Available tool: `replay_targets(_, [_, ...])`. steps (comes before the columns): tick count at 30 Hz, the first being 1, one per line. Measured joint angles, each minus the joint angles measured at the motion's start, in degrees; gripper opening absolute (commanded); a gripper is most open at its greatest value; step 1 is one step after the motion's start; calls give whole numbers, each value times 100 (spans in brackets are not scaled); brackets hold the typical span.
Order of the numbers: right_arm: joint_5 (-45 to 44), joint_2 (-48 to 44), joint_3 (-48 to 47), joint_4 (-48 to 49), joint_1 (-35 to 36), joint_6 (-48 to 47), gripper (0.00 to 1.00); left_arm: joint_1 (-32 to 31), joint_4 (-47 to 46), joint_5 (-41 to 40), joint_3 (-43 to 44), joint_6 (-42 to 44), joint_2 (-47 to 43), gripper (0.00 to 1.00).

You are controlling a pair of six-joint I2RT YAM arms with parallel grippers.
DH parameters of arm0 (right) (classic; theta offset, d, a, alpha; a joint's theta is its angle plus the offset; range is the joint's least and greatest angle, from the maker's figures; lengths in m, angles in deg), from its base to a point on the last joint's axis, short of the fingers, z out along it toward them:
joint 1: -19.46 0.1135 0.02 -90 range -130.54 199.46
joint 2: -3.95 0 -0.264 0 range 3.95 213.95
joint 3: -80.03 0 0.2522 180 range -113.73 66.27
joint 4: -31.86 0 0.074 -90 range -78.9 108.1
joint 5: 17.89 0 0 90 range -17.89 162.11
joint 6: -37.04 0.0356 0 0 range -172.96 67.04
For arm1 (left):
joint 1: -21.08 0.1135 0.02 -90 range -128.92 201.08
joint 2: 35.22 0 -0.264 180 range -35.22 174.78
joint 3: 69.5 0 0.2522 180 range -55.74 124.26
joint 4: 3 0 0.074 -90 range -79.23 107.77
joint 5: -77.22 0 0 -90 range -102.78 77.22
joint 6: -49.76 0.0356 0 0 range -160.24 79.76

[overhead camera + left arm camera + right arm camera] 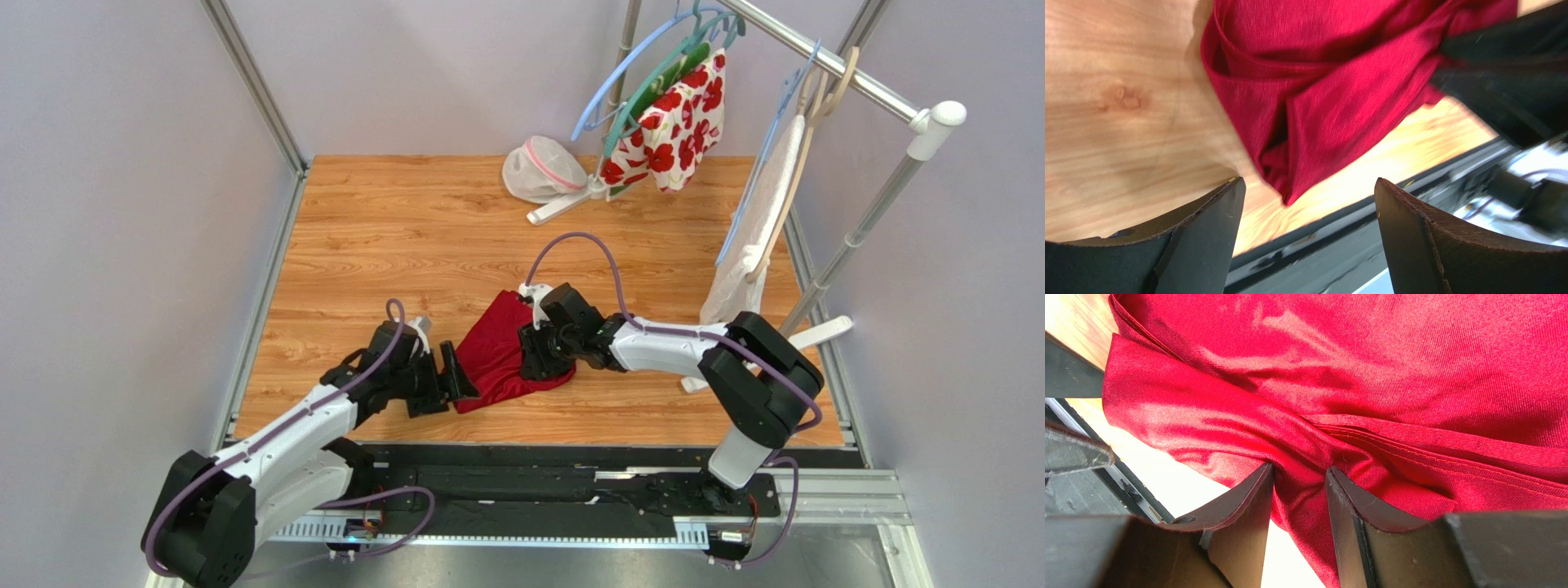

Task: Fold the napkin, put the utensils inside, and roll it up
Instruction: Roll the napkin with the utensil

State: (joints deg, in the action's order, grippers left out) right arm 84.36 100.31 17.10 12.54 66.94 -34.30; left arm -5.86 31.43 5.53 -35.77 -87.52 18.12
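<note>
The dark red napkin lies bunched and creased on the wooden table near its front edge. My left gripper stands open at the napkin's lower left corner. In the left wrist view that pointed corner of the napkin sits just ahead of the gap of the left gripper, touching neither finger. My right gripper is at the napkin's right side. In the right wrist view the right gripper is shut on a gathered fold of the napkin. The utensils are out of view.
A clothes rack at the back right carries a white cloth with red flowers and a white towel. A white mesh bag lies at the back. The black rail runs along the table's near edge.
</note>
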Motion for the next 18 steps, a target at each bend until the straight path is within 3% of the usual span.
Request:
replay_targets(4, [2, 0, 0, 0, 0, 0, 45, 11, -553, -133, -162, -509, 50, 79])
replay_targets(9, [4, 0, 0, 0, -2, 4, 45, 22, -883, -389, -332, -977, 68, 62])
replay_targets(18, [35, 11, -11, -4, -4, 20, 44, 31, -723, -1064, -579, -1469, -485, 61])
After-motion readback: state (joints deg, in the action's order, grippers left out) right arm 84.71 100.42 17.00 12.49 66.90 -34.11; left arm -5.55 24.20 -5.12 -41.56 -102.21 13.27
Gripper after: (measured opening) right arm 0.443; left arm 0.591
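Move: From the left hand, the left end of the rolled napkin lies about 3 cm to the right, 1 cm ahead and 3 cm below. The napkin's near left corner is some 2 cm to the right and 2 cm back; the right gripper is about 14 cm to the right and 5 cm ahead. From the right hand, which already grips the roll, that left end is roughly 12 cm to the left, 4 cm back and 1 cm lower. Bring the left gripper forward about 2.5 cm beside the left end of the roll, easing a little to the left late on and turning some 20 degrees counter-clockwise, so that its near finger comes up to the napkin's near left corner. Partly close the wide-open fingers on the way, without shutting them. Keep the right gripper still, holding its part of the roll. ##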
